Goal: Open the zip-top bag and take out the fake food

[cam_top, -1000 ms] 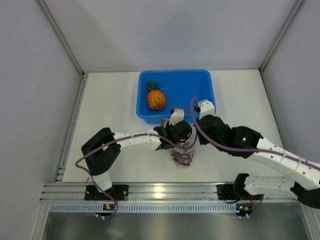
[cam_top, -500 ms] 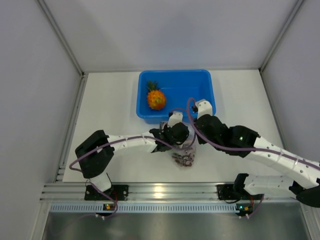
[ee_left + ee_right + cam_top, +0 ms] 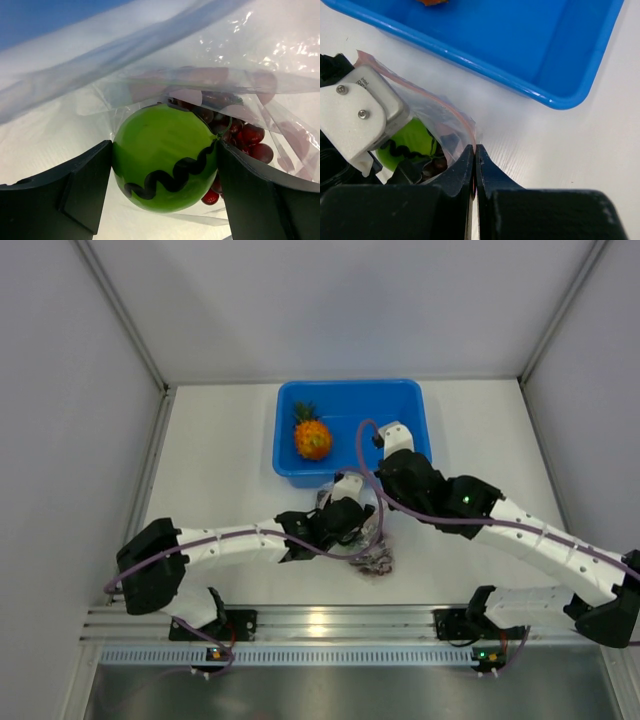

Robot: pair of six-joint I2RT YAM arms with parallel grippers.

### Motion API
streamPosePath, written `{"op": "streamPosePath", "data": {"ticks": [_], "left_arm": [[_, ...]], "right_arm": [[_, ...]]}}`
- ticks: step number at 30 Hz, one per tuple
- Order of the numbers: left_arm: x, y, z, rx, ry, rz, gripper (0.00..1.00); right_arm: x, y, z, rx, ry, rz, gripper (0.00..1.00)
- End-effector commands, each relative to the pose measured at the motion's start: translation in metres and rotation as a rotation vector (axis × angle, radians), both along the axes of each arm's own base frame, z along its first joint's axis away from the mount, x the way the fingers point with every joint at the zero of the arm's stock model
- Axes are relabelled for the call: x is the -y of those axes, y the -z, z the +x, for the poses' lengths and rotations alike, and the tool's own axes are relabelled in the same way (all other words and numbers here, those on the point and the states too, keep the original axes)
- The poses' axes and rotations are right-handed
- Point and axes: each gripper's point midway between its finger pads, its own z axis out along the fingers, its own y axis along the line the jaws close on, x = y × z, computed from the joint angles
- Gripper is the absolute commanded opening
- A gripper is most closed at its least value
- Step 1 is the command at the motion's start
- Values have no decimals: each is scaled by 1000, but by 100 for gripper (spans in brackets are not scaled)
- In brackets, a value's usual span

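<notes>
The clear zip-top bag (image 3: pixel 375 540) lies on the white table just in front of the blue tub (image 3: pixel 350 386). My left gripper (image 3: pixel 165 165) reaches into its mouth, jaws closed on the round green fruit (image 3: pixel 165 152) marked with a black squiggle. Dark red-purple grapes (image 3: pixel 245 137) lie behind it inside the bag (image 3: pixel 225 60). My right gripper (image 3: pixel 475 150) is shut, pinching the bag's pink zip edge (image 3: pixel 465 117). The orange pineapple (image 3: pixel 312 437) with its green crown sits in the tub. From above, both grippers are largely hidden under their wrists.
The tub (image 3: pixel 530 50) stands close behind the bag, its front rim a short way from my right fingertips. The left wrist's white housing (image 3: pixel 355 115) crowds the bag's left side. Grey walls enclose the table on three sides.
My left arm has drawn back towards the lower left, its elbow swinging out to the left. The right wrist has shifted slightly towards the tub, still holding the bag's edge.
</notes>
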Motion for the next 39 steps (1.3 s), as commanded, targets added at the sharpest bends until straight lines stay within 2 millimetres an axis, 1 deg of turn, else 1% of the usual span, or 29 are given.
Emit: {"op": "streamPosePath", "data": {"ticks": [1, 2, 4, 6, 10, 13, 14, 15, 18, 19, 24, 25, 30, 31, 33, 34, 35, 36, 37, 39], "left_arm": [[16, -23, -4, 61, 74, -82, 0], [17, -25, -5, 66, 85, -87, 0], [24, -28, -10, 71, 144, -96, 0], [26, -34, -11, 89, 156, -110, 0], [27, -45, -13, 116, 177, -124, 0], [24, -55, -10, 144, 162, -133, 0], [19, -57, -6, 161, 137, -124, 0], [16, -61, -4, 172, 120, -133, 0], [7, -67, 0, 192, 78, -122, 0], [5, -70, 1, 197, 71, -126, 0], [-4, -83, 4, 221, 23, -146, 0], [-8, -82, 5, 220, 9, -134, 0], [-14, -92, 9, 237, -33, -142, 0], [-16, -93, 10, 243, -49, -139, 0], [-18, -97, 11, 246, -66, -146, 0], [-20, -100, 12, 249, -76, -154, 0], [-20, -101, 13, 249, -80, -160, 0], [-19, -107, 12, 249, -85, -180, 0], [-19, -109, 12, 247, -90, -191, 0], [-17, -118, 8, 231, -94, -245, 0]], "right_arm": [[-14, -25, 11, 58, -41, 62, 0], [-15, -25, 11, 55, -48, 63, 0], [-27, -25, 7, 42, -121, 83, 0], [-31, -21, 5, 23, -148, 79, 0], [-36, 3, -1, -73, -191, -6, 0], [-34, 17, -2, -111, -178, -39, 0], [-31, 21, -3, -121, -173, -49, 0], [-31, 22, -4, -126, -171, -49, 0], [-27, 27, -7, -126, -164, -46, 0], [-23, 31, -7, -127, -156, -53, 0], [-19, 44, -10, -135, -151, -63, 0], [-16, 45, -10, -125, -147, -57, 0], [-13, 40, -14, -94, -138, 1, 0], [-12, 34, -14, -78, -135, 24, 0], [-11, 28, -15, -64, -131, 54, 0], [-8, 24, -17, -49, -126, 75, 0], [-10, 19, -17, -29, -130, 108, 0], [-9, 22, -19, -22, -131, 120, 0], [-9, 13, -23, -1, -154, 169, 0], [-12, 11, -27, 27, -178, 227, 0]]}}
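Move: The left hand already grips the green watermelon inside the bag; the blue bin's middle lies about 24 cm ahead, 3 cm left and 5 cm lower. In the bin, the pineapple is some 22 cm ahead and 13 cm left of this hand. The grapes sit roughly 3 cm back, 4 cm right and 6 cm below it. From the right hand, pinching the bag's rim, the watermelon is about 6 cm left, 3 cm back and 14 cm down. Left hand lifts the still-gripped watermelon about 7 cm; right, keeping the rim pinched, dips 6 cm, then rises. ##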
